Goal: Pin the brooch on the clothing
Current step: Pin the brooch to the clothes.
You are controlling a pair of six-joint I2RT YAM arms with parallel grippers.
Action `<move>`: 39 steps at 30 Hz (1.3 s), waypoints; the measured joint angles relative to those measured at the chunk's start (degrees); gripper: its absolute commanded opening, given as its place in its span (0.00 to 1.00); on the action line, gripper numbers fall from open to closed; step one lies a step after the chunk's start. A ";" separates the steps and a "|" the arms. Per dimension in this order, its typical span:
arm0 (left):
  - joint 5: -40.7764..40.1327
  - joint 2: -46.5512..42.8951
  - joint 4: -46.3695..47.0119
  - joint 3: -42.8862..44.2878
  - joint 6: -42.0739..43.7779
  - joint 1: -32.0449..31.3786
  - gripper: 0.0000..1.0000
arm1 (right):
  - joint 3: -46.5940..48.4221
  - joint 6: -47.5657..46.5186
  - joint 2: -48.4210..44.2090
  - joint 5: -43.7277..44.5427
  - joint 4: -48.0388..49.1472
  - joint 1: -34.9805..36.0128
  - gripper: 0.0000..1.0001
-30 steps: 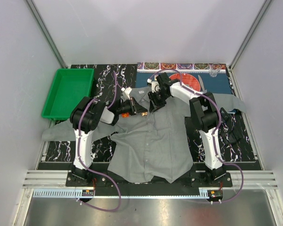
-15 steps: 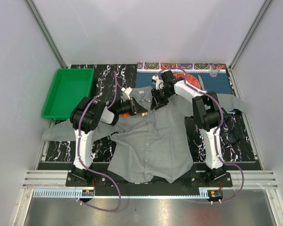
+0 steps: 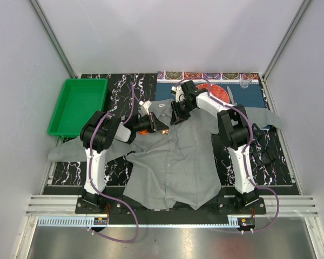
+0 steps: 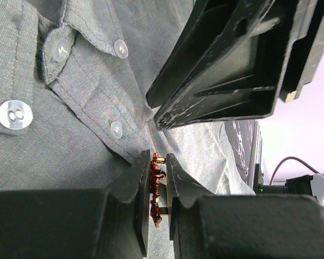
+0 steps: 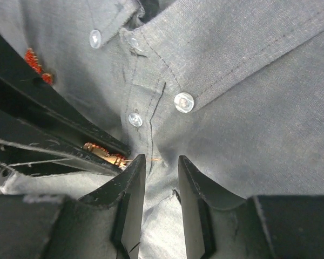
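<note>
The clothing, a grey button-up shirt (image 3: 173, 162), lies spread over the middle of the table, collar towards the back. My left gripper (image 3: 163, 128) (image 4: 157, 162) is shut on the brooch (image 4: 155, 181), a small copper-red piece held edge-on just over the placket below the collar. Its thin pin points at the fabric. My right gripper (image 3: 176, 118) (image 5: 161, 162) faces it from the other side. It is open, its fingertips resting on the shirt (image 5: 248, 97) astride a strip of cloth beside a button. The brooch (image 5: 100, 152) shows just left of those fingertips.
A green tray (image 3: 78, 105) stands at the back left. A blue patterned placemat (image 3: 248, 96) with a red round design (image 3: 218, 91) lies behind the shirt's collar. A small clear object (image 3: 244, 83) sits at the back right. A dark item (image 3: 267, 154) lies by the right sleeve.
The right gripper has shifted a little above the collar and come back towards the left gripper. The left gripper and brooch have stayed put.
</note>
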 measured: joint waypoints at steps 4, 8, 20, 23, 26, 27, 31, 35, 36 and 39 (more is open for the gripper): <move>0.02 0.00 0.00 0.00 0.07 -0.07 0.00 | 0.20 -0.55 1.40 1.09 -0.04 0.76 0.33; 0.00 0.11 0.00 0.02 0.09 -0.17 0.00 | 0.66 -0.96 1.60 2.21 -0.13 1.20 0.16; 1.79 4.39 14.03 -1.27 -11.28 0.33 0.00 | 0.68 -0.28 1.68 2.54 0.26 1.29 0.00; 1.95 5.81 14.86 -2.16 -14.71 0.83 0.00 | 0.68 0.31 1.22 1.68 0.28 1.01 0.00; 2.12 5.84 16.04 -2.71 -16.28 1.25 0.00 | 0.63 0.90 0.44 0.35 0.31 0.59 0.00; 2.12 5.84 16.31 -2.89 -16.52 1.33 0.00 | 0.61 1.03 0.17 0.00 0.31 0.39 0.00; 2.25 5.84 16.76 -3.61 -17.88 1.66 0.00 | 0.26 1.18 -0.48 -1.64 0.44 -0.24 0.00; 2.78 5.84 16.76 -4.00 -19.23 1.75 0.00 | -0.61 1.16 -0.90 -3.26 0.59 -0.50 0.00; 3.02 5.81 16.81 -4.13 -19.39 1.79 0.00 | -0.70 1.16 -0.96 -3.61 0.63 -0.52 0.00; 3.61 5.49 16.79 -4.50 -19.47 1.90 0.00 | -1.07 1.16 -1.20 -4.31 0.66 -0.61 0.00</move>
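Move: About 1 cm below the right hand and straight under its half-open fingers is the cloth fold beside the brooch's pin tip. From the right hand the brooch, already in the left fingers, lies some 2 cm left and 2 cm back, and the nearest placket button 2 cm forward and 2 cm left, slightly lower. From the left hand the same fold is about 3 cm right and 2 cm forward, nearly level; the red flower brooch lies 8 cm left, 1 cm back and a little lower. Sinking about 1.5 cm to the cloth fold, the right hand shuts its fingers fully, pinching the fabric at the pin tip, then rises nearly 3 cm. The left hand keeps its grip on the brooch, bobs up about 1 cm and down again, then eases 1.5 cm back and slightly left while rolling some 15 degrees about its fingers. ##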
